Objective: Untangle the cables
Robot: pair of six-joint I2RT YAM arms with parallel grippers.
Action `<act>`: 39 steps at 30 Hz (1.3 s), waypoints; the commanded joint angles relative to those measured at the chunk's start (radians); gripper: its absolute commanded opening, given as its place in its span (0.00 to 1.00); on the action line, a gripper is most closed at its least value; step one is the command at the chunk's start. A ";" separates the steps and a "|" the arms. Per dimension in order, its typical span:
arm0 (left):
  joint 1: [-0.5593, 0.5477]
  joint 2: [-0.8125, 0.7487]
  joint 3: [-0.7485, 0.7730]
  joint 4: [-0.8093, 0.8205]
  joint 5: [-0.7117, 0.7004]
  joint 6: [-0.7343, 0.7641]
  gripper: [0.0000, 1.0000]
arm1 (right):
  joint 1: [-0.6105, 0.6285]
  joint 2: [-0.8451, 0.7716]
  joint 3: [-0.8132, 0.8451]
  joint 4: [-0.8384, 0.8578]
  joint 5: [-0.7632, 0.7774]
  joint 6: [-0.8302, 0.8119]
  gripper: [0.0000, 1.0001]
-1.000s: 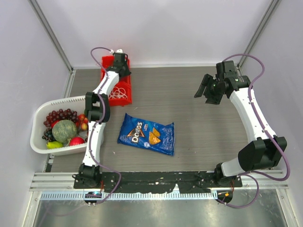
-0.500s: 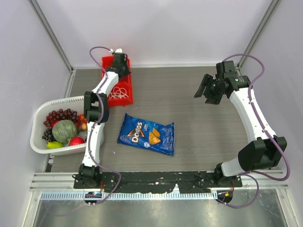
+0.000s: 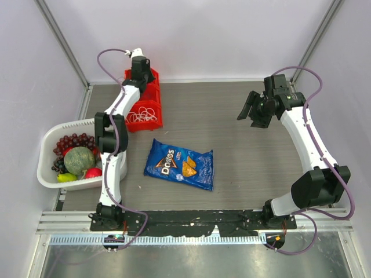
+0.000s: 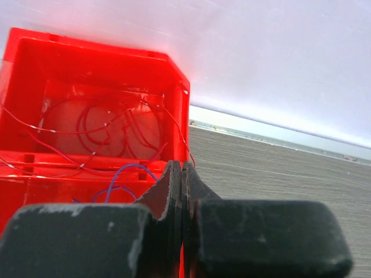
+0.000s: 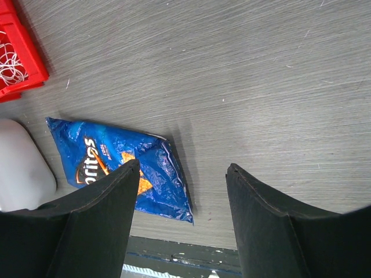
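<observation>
The cables [image 3: 142, 116] are thin red, white and bluish cords looped inside a red crate [image 3: 156, 99] at the far left. In the left wrist view the red and white cords [image 4: 110, 124] curl on the crate floor, and a bluish cord [image 4: 124, 169] lies nearer. My left gripper [image 3: 139, 70] [image 4: 182, 168] hangs over the crate's far end, jaws pressed together. A thin red cord runs right by its tips; I cannot tell whether it is pinched. My right gripper [image 3: 253, 110] [image 5: 182, 168] hovers open above the table at the right, holding nothing.
A blue chip bag [image 3: 179, 164] [image 5: 116, 168] lies flat mid-table. A white basket [image 3: 49, 139] of fruit stands at the left edge. The back wall rises just behind the red crate [image 5: 17, 58].
My left arm has lifted and drawn back toward the far wall, and its jaws have closed. The right arm has not moved.
</observation>
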State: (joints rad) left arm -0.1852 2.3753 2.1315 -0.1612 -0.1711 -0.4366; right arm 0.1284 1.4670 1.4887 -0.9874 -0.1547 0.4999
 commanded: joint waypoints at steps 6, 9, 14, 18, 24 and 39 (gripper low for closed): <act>0.023 -0.096 -0.064 0.042 -0.057 -0.025 0.00 | 0.002 -0.007 0.031 0.027 -0.005 0.002 0.66; 0.024 -0.110 -0.065 -0.053 -0.131 -0.051 0.00 | 0.004 -0.005 0.031 0.026 -0.005 0.000 0.66; 0.026 -0.133 -0.108 -0.092 -0.157 -0.083 0.11 | 0.002 0.003 0.033 0.026 -0.012 0.003 0.66; 0.026 -0.133 -0.107 -0.075 -0.125 -0.097 0.55 | 0.004 0.006 0.031 0.029 -0.017 0.005 0.66; 0.026 -0.074 -0.022 -0.003 -0.041 -0.125 0.60 | 0.004 0.007 0.027 0.029 -0.017 0.006 0.66; 0.159 -0.145 -0.154 0.070 -0.211 -0.560 0.60 | 0.002 0.041 0.053 0.018 -0.008 0.011 0.66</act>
State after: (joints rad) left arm -0.0982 2.3272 2.0552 -0.1734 -0.3305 -0.8513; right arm 0.1280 1.5021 1.4963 -0.9874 -0.1596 0.5041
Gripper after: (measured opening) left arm 0.603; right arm 0.659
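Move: The left hand, fingers already shut and seemingly pinching a blue strand, hangs by the right rim of the red bin; its middle compartment with the blue cable lies about 4 cm back, 4 cm left and 11 cm below. The far compartment's red cable is roughly 5 cm ahead and 4 cm left, a red loop over the left rim some 13 cm left and 2 cm ahead, the white cable about 15 cm back and 4 cm left. From the right hand the blue cable lies some 25 cm ahead and 36 cm left. The left hand, after a slight lift, brings its shut fingers back, left and down over the bin's middle compartment, roughly 3 to 4 cm each way, and there opens them to a little over half. With the fingers kept open it rises about 5 cm and swings forward again, then sweeps left some 5 cm across the bin and sinks a little towards the red loop at the left rim, turning counter-clockwise by about 20 degrees and rolling its left side down. ##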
